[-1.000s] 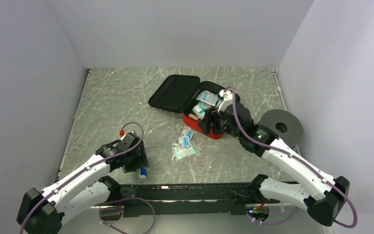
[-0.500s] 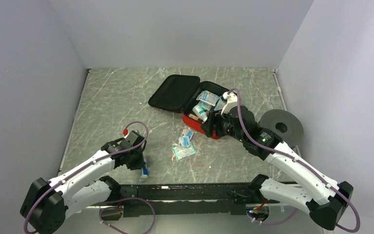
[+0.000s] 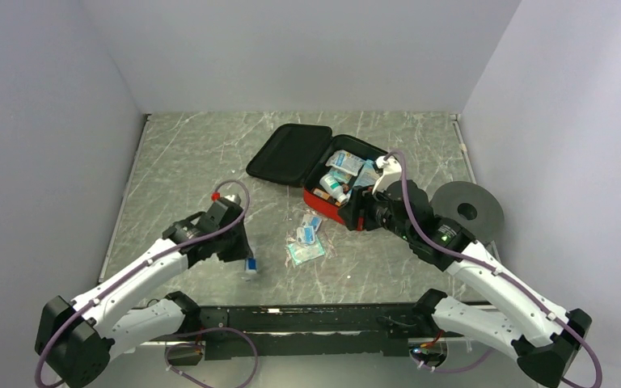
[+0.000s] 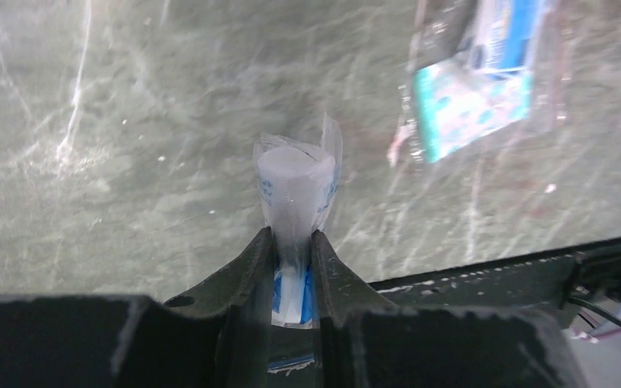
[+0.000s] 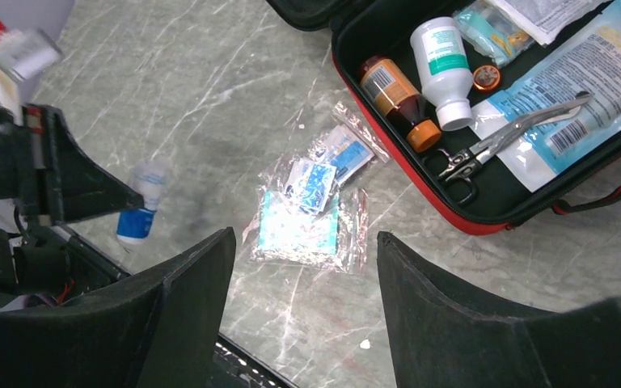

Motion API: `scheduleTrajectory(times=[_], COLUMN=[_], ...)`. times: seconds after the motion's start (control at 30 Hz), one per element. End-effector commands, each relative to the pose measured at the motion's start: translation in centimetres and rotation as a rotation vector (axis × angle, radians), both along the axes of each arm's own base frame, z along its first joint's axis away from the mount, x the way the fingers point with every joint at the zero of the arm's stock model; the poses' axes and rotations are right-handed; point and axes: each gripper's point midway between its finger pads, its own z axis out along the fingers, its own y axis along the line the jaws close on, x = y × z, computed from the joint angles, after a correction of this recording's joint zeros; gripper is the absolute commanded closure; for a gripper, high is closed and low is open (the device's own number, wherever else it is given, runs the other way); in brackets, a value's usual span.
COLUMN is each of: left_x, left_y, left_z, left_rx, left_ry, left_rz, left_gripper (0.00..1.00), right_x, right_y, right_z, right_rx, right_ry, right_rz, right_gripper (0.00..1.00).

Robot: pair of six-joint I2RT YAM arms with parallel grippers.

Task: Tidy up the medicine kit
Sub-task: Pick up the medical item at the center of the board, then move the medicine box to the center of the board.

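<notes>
The medicine kit [image 3: 289, 153] lies open at the back centre, a red case with black lining [image 5: 534, 198]. It holds a brown bottle [image 5: 394, 93], a white bottle [image 5: 443, 69], scissors [image 5: 505, 137] and flat packets [image 5: 590, 69]. My left gripper [image 4: 293, 238] is shut on a small white and blue wrapped roll [image 4: 295, 182], which I hold just off the table near the front edge [image 3: 251, 265]. My right gripper [image 5: 306, 242] stands open and empty above the table, close to the kit's near corner [image 3: 361, 214].
Clear-wrapped teal and blue packets [image 3: 306, 241] lie on the table between the two arms [image 5: 307, 214]. A grey round disc [image 3: 467, 212] sits at the right, behind the right arm. The black base rail [image 3: 315, 311] runs along the near edge.
My left gripper has shut on the wrapped roll and carried it up and to the right, off the table. The right arm has drifted slightly right, still open.
</notes>
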Motion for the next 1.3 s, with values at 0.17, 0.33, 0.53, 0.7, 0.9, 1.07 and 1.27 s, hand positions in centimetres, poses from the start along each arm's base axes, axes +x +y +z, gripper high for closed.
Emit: scheduleTrajectory(times=[0.17,0.33,0.53,0.7,0.9,1.07,1.27], left_x=[2.8,3.9,5.1,5.6,5.1,4.4,3.4], left_y=[-4.0,-5.1,-6.1,-6.5,-6.7,-6.2,-5.3], left_z=[7.0,8.9,11.3,13.3,14.0,14.0,14.4], left_rx=[-0.128,-0.15,-0.159,-0.173,-0.204,-0.207,-0.21], left_ry=[-0.127,-0.155,-0.192,-0.224,-0.234,-0.236,-0.255], left_rz=[-0.121,-0.146,-0.172,-0.184,-0.2,-0.201,-0.197], left_gripper=[0.94,0.95,0.95,0.95,0.96,0.95,0.95], right_x=[1.2,3.5,5.9,7.7,10.0,11.4,13.0], right_y=[-1.7,-1.4,-0.2,0.8,2.3,3.7,4.4], right_z=[-2.0,-2.9,-3.9,-5.1,-6.5,-7.6,-10.0], right_rx=[-0.043,-0.086,-0.134,-0.174,-0.273,-0.328,-0.372], right_ry=[-0.004,0.002,0.003,-0.003,-0.043,-0.056,-0.033], right_rz=[-0.121,-0.171,-0.139,-0.1,-0.024,0.05,0.086], right_gripper=[0.32,0.32,0.32,0.33,0.32,0.32,0.37])
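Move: The left hand already holds the blue-and-white bottle clear of the table. The case's open tray is centred about 28 cm ahead and 28 cm right of it, with the bagged packets roughly 9 cm ahead and 15 cm right. From the empty right hand, the brown bottle lies some 17 cm ahead, 8 cm left and 20 cm below; the white bottle is 21 cm ahead and 6 cm left, the scissors 20 cm ahead and 2 cm right. Keeping its pinch on the blue-and-white bottle, the left hand lifts it about 13 cm, swinging right and forward towards the case, then easing back slightly as the fingers tip up. The open right hand slips a little right, then drives forward and down, about 11 cm each, finally drifting left over the tray's near edge towards the brown bottle, rolling some 20 degrees so its fingers point more steeply down. ##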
